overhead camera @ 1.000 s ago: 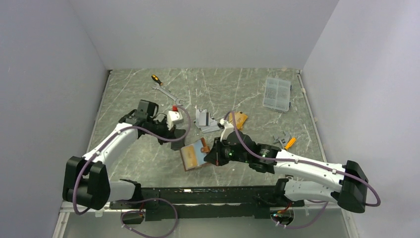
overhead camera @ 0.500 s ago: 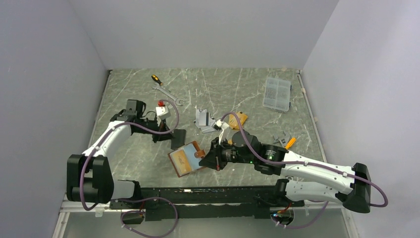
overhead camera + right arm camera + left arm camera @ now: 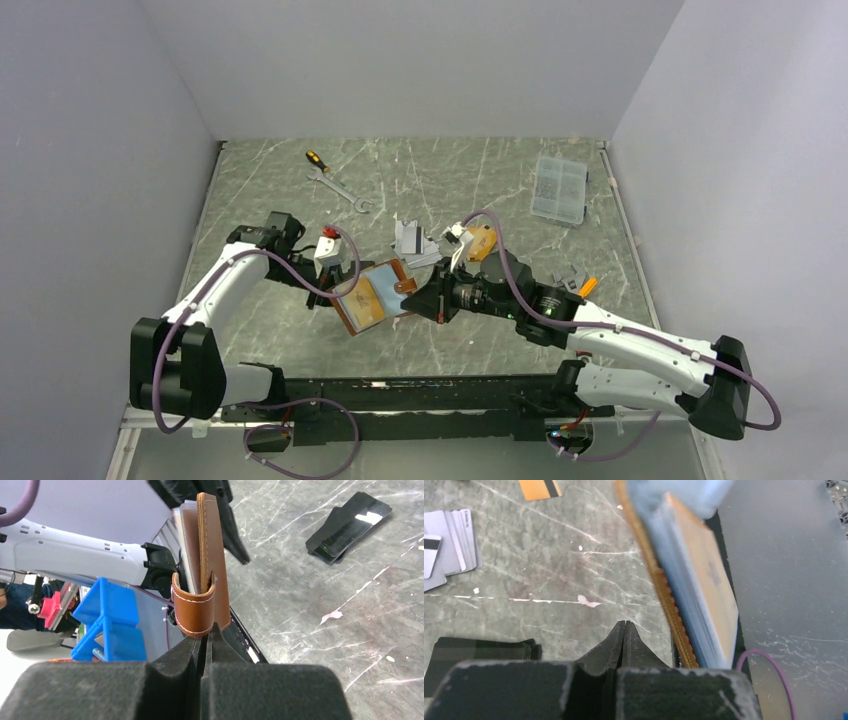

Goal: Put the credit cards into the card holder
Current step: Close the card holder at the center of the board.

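Note:
The tan-brown card holder [image 3: 368, 300] hangs tilted above the table, pale sleeves facing up. My right gripper [image 3: 420, 297] is shut on its edge by the snap strap [image 3: 195, 611]; in the right wrist view it stands on edge above the gripper [image 3: 207, 628]. My left gripper [image 3: 624, 626] is shut and holds nothing, just left of the card holder [image 3: 696, 585]; from above the left gripper [image 3: 338, 285] sits at its left edge. Silver credit cards [image 3: 410, 240] [image 3: 449, 545] and a gold one [image 3: 484, 240] [image 3: 540, 487] lie on the table behind.
Black cards lie flat by the left gripper. A wrench [image 3: 340, 190] and screwdriver [image 3: 315, 158] are at the back left, a clear plastic box [image 3: 560, 188] at the back right, an orange-handled tool [image 3: 585, 287] to the right.
The right gripper has raised the card holder and carried it back and left. The left arm swung back, then came forward beside the card holder.

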Robot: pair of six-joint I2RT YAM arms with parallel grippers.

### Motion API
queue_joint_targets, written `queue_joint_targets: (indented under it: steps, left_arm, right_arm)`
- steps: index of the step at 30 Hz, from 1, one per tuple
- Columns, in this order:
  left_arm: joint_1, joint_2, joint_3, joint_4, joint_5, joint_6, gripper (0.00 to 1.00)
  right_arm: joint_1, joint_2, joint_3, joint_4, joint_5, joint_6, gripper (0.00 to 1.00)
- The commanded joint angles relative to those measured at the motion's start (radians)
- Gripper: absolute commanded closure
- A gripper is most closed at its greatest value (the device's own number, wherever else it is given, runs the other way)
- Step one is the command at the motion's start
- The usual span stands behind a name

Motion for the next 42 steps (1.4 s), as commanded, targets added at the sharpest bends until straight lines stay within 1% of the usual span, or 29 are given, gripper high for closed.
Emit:
queue_joint_targets:
  steps: [1,3,5,10,14,18,21,25,26,31,36,38,41,42]
  left_arm:
    - [-0.004,-0.013,0.047,-0.247,0.112,0.24,1.0]
    - [-0.007,-0.019,0.059,-0.276,0.12,0.264,1.0]
    - [-0.016,-0.024,0.063,-0.273,0.121,0.261,1.0]
    - [-0.069,-0.01,0.064,-0.181,0.099,0.174,1.0]
    - [-0.121,0.014,0.045,-0.087,0.068,0.08,1.0]
    - [-0.18,0.028,-0.008,0.092,0.003,-0.054,1.0]
    - [-0.222,0.046,-0.031,0.23,-0.052,-0.165,1.0]
    - [-0.296,0.1,-0.044,0.387,-0.187,-0.282,1.0]
    - [-0.312,0.122,-0.034,0.418,-0.237,-0.33,1.0]
    - [-0.403,0.252,0.067,0.422,-0.415,-0.367,1.0]
    - [-0.522,0.339,0.111,0.425,-0.559,-0.388,1.0]
    - [-0.559,0.363,0.122,0.431,-0.618,-0.394,1.0]
    - [-0.58,0.41,0.161,0.405,-0.626,-0.397,1.0]
    - [-0.584,0.422,0.172,0.397,-0.631,-0.395,1.0]
  right_arm:
    - [-0.019,0.022,-0.021,0.141,0.021,0.031,1.0]
    - [-0.025,0.042,-0.035,0.167,0.011,0.044,1.0]
    - [-0.038,0.062,-0.041,0.182,-0.01,0.053,1.0]
    - [-0.055,0.099,-0.059,0.191,-0.057,0.078,1.0]
    - [-0.064,0.1,-0.112,0.208,-0.088,0.117,1.0]
    - [-0.088,0.136,-0.158,0.216,-0.144,0.145,1.0]
    - [-0.106,0.18,-0.202,0.256,-0.2,0.17,1.0]
    - [-0.123,0.228,-0.261,0.339,-0.245,0.2,1.0]
    - [-0.125,0.241,-0.273,0.349,-0.245,0.202,1.0]
    - [-0.14,0.338,-0.351,0.457,-0.257,0.233,1.0]
    - [-0.165,0.44,-0.418,0.582,-0.28,0.279,1.0]
    - [-0.182,0.468,-0.421,0.587,-0.294,0.275,1.0]
    - [-0.197,0.475,-0.414,0.536,-0.276,0.253,1.0]
    - [-0.199,0.469,-0.411,0.504,-0.261,0.244,0.98]
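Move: The open card holder hangs in the air, its strap already pinched by the right fingers. Its middle is about 6 cm left and 1 cm back of them, and roughly 5 cm right, 4 cm back and 7 cm above the empty left fingertips. Bare table for it lies some 24 cm below the right hand, 2 cm back and 1 cm left. On the table, 15 cm below the left hand, are the black cards about 10 cm ahead and the white cards 18 cm ahead, 13 cm right. The left hand's shut fingertips come onto the holder's outer cover near a corner, folding it over towards the strap side: that hand first eases back about 3 cm and slightly up, then sinks some 11 cm below its start while moving right and regaining the 3 cm, its fingers tipping down about 30 degrees. The right hand keeps its pinch on the strap and lowers the holder some 22 cm, drifting right and rolling its forward side down about 30 degrees. ##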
